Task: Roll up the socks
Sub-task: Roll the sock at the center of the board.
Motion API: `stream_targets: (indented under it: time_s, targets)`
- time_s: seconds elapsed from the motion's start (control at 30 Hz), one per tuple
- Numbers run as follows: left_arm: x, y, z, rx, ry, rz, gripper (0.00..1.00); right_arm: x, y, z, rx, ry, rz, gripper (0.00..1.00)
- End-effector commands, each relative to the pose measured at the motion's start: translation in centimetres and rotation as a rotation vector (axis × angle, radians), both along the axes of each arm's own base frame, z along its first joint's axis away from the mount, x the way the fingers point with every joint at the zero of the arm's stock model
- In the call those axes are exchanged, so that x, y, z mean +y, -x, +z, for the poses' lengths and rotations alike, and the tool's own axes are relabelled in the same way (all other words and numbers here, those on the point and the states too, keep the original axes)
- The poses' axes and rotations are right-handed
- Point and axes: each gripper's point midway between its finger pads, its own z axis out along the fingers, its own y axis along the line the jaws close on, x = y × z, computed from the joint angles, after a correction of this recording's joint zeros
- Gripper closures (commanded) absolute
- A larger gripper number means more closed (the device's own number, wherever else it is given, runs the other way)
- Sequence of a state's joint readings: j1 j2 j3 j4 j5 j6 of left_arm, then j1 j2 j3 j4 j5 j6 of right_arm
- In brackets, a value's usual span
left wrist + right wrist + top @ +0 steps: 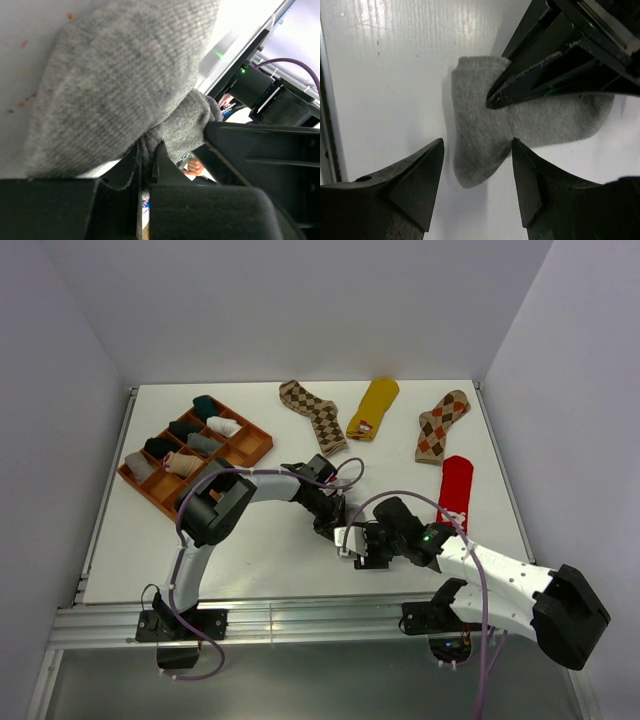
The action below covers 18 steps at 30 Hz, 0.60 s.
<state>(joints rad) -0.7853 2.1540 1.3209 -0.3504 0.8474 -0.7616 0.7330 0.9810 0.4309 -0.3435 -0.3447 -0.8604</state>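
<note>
A plain grey sock (485, 125) lies flat on the white table, folded over at one end. My left gripper (147, 155) is shut on a fold of the grey sock (125, 85), and its black fingers (545, 65) press onto the sock from the upper right in the right wrist view. My right gripper (477, 145) is open, its two fingertips standing either side of the sock's rounded end without touching it. In the top view both grippers, left (333, 512) and right (352, 543), meet near the table's front middle and hide most of that sock.
Two brown argyle socks (315, 412) (441, 424), a mustard yellow sock (373, 406) and a red sock (456, 488) lie flat across the back and right. An orange compartment tray (266, 440) holding several rolled socks stands at the back left.
</note>
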Motion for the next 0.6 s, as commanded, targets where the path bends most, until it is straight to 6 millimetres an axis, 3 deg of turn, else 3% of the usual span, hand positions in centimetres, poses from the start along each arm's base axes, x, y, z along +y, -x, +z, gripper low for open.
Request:
stream_targets:
  time_s: [0.0,0.17,0.3,0.43,0.47,0.53,0.57]
  targets:
    - [2.7,1.1,-4.6,0.007,-0.184,-0.009,1.0,1.1,-1.3,0.1,-0.06,0.0,0.0,0.37]
    - [2.5,0.9,-4.2,-0.005,-0.168,-0.018,0.99,1.0,-1.7,-1.4,-0.021,0.061,-0.019,0.5]
    - [2.6,0.4,-3.4,-0.029,-0.144,-0.005,0.93,1.2,-1.6,-2.1,0.033,0.079,-0.042,0.76]
    - [3.2,-0.6,-2.7,-0.058,-0.115,0.052,0.8,1.0,-1.1,-2.0,0.107,0.088,-0.046,0.8]
    - [3.0,-1.2,-1.7,-0.087,-0.083,0.068,0.72,1.2,-0.7,-2.0,0.142,0.082,-0.033,0.81]
    - [3.1,-2.4,-1.2,-0.137,-0.065,0.106,0.65,0.8,-0.4,-2.2,0.218,0.101,-0.034,0.81]
    - [2.7,-3.4,-0.1,-0.196,-0.025,0.126,0.59,0.9,0.1,-2.1,0.259,0.089,-0.022,0.81]
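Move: The gray sock lies folded in an L, its middle about 5 cm ahead of the right hand, 4 cm to its left and 3 cm below; its near, right-hand end is closest to the open fingers. The closed left fingers already grip it, with its middle some 4 cm ahead of the left hand and 1 cm below. From the right hand, the brown checked sock is about 34 cm ahead and 8 cm left, the red sock 14 cm ahead and 29 cm right, both roughly 3 cm lower. The near, right-hand end of the gray sock is taken between the right fingers: that hand sinks about 2 cm while easing forward and left, closes until the opening stops at roughly a third, then keeps its pinch and creeps on leftward. Only after this pinch do the left fingers, at first still clamped on the fold, spread and start backing out about 2 cm to the left and a little forward. ##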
